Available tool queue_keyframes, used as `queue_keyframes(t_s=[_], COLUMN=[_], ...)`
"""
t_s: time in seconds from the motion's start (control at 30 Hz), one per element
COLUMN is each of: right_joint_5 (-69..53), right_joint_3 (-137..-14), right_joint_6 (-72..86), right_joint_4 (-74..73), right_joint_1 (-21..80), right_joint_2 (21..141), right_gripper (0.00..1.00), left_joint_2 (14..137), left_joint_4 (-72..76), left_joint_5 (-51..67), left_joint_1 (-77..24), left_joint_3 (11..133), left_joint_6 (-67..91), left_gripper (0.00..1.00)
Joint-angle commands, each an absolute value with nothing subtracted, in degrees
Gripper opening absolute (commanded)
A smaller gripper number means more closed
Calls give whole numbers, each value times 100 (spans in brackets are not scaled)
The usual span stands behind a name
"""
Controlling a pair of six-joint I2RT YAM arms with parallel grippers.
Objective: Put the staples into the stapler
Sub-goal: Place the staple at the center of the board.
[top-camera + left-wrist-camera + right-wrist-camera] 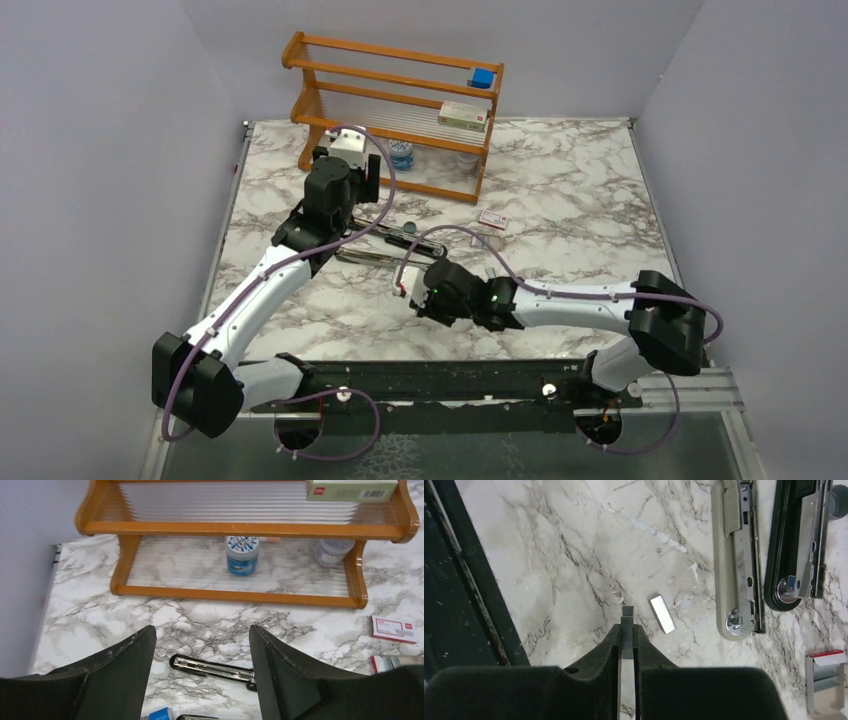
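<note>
Two staplers lie on the marble table, a black one with a silver channel next to a paler one. One of them also shows on the table below my left gripper, which hangs open above it with nothing held. My right gripper is shut on a short strip of staples, whose end sticks out past the fingertips just above the table, in front of the staplers. A second strip of staples lies flat on the marble beside it.
A wooden rack stands at the back with a blue-lidded jar and boxes on its shelves. A small red-and-white box lies right of the staplers. An open box sits nearby. A black rail runs along the near edge.
</note>
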State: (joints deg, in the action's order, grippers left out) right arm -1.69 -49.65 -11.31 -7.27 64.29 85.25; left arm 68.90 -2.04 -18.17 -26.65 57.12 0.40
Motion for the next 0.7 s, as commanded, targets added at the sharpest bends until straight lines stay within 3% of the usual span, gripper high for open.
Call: queue_keyframes(t_s=[0.0,0.23,0.67], right_joint_5=[1714,3233,3647], right_joint_3=[-5171,-5418,-5580], right_joint_6=[-1526,-1641,-2188], right_joint_4=[-1026,-1102,-1039], right_joint_1=[7084,7564,7778], right_joint_2=[8858,9626,10494], right_gripper=[11,11,11], left_joint_2=[6463,6038,5715], left_joint_4=[-116,-159,-193], left_joint_5=[-2581,-2941,-2909], left_joint_1=[-2595,-2575,-2566], left_joint_3=[5656,5616,5633], left_joint_6=[-20,-103,-47], left_gripper=[72,74,76])
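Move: The right hand, holding a staple strip, has a loose strip on the bare table some 4 cm ahead, about 1 cm to its left and 7 cm below. From the same hand, the middle of the beige stapler lies about 13 cm ahead and 8 cm left. Another strip is roughly 10 cm ahead and 12 cm right, both at table height. From the empty left hand, the loose strip is about 18 cm back, 16 cm right and 26 cm below. Still pinching its staple strip, the right hand sinks about 5.5 cm towards the table beside the loose strip, drifting right and, after a slight dip back, forward. On the way its fingers swing some 40 degrees, from pointing left and down to mostly forward and down. The open left hand climbs away upward, leftward and a little back, tipping its fingers up. ##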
